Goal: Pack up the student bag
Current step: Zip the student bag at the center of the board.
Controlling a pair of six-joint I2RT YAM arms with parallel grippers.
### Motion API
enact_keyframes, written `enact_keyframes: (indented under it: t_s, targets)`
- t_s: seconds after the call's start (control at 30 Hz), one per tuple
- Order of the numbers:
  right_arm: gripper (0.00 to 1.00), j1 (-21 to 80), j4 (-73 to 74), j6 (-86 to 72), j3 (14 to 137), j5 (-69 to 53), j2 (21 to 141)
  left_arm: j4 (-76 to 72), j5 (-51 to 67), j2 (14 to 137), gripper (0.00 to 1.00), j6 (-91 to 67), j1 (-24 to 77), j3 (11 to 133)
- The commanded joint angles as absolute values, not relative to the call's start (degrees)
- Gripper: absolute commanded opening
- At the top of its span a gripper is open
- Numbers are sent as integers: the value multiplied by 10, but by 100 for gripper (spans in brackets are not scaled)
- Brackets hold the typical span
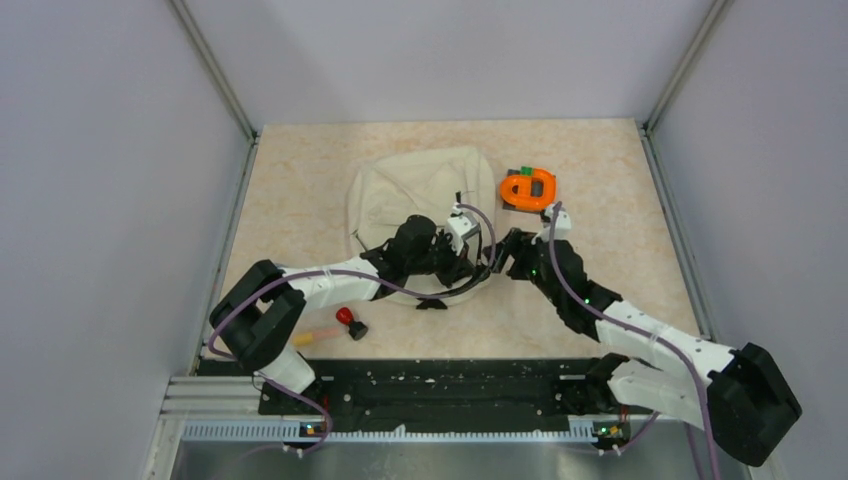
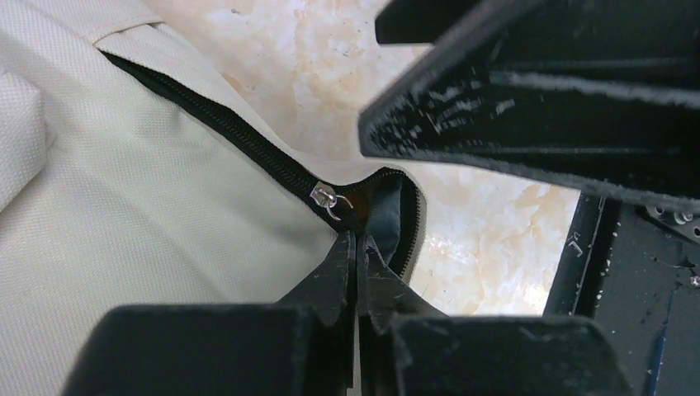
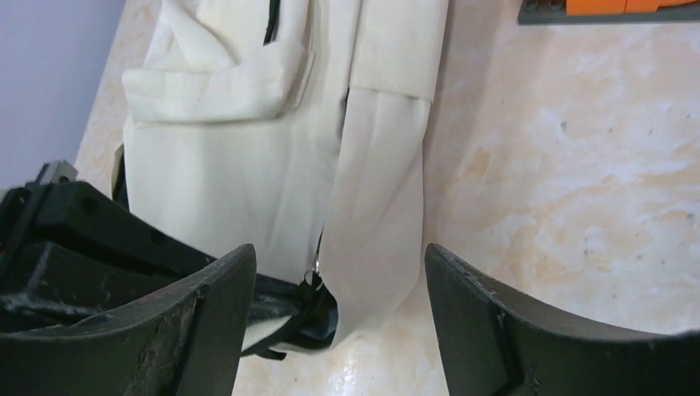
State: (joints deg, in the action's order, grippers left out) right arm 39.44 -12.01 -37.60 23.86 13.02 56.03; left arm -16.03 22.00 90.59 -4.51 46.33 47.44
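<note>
The student bag (image 1: pixel 415 195) is a cream fabric backpack lying flat mid-table. Its black zipper (image 2: pixel 223 124) ends at a silver slider (image 2: pixel 323 196), with a short stretch of the mouth open beside it. My left gripper (image 2: pixel 360 241) is shut, its tips pinching the bag's dark edge right below that slider; from above it sits at the bag's near right corner (image 1: pixel 470 262). My right gripper (image 3: pixel 338 276) stands open just off that same corner (image 1: pixel 508 250), with nothing held. The slider's pull ring (image 3: pixel 316 266) and a fold of cream fabric lie between its fingers (image 3: pixel 210 309).
An orange and black object (image 1: pixel 528 188) lies right of the bag, its edge at the top of the right wrist view (image 3: pixel 611 8). A small red and black item (image 1: pixel 348 319) and an orange stick (image 1: pixel 302 338) lie near the left arm. Grey walls enclose the table.
</note>
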Motion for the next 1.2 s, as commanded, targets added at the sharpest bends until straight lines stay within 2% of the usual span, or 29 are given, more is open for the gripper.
enact_keyframes:
  t_s: [0.0, 0.1, 0.33, 0.4, 0.47, 0.53, 0.57, 1.17]
  targets:
    - [74, 376, -89, -349, 309, 138, 599, -178, 226, 893, 0, -75, 469, 472]
    - [71, 374, -66, -341, 356, 129, 663, -182, 229, 896, 0, -78, 469, 474]
    - [54, 374, -75, -347, 390, 98, 754, -184, 229, 894, 0, -79, 468, 474]
    - [43, 374, -86, -347, 392, 93, 765, -183, 231, 895, 0, -79, 468, 474]
    - [20, 374, -95, -341, 397, 91, 776, -180, 228, 893, 0, -79, 469, 474]
    - [3, 372, -92, -335, 408, 101, 787, -177, 223, 890, 0, -78, 468, 473]
    - [0, 368, -91, -334, 413, 104, 792, -173, 223, 888, 0, -78, 468, 473]
    - [0, 288, -103, -288, 546, 124, 887, -137, 224, 842, 0, -105, 468, 438]
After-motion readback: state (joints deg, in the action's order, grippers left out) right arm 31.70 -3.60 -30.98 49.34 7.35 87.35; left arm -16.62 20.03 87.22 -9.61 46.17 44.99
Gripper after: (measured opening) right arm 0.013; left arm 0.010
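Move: The zipper edge the right hand will shut on lies about 4 cm ahead, 3 cm left and 4 cm below its open fingers. From that hand the zipper slider is about level fore and aft, 6 cm left and 3 cm lower; the orange case stands roughly 18 cm ahead, 7 cm right and 10 cm down. The left hand already holds the slider's pull; from it the grasping spot is about 6 cm ahead and 4 cm right, at its height. The right fingers come down on the bag's edge beside the zipper and pinch it shut, after a small hop up and a swing forward, left and down of about 5 cm, the hand tipping some 10 degrees downward. Keeping that pinch, they pull the edge forward another 5 cm, away from the slider, while the left hand keeps its grip on the pull and stays nearly in place. ##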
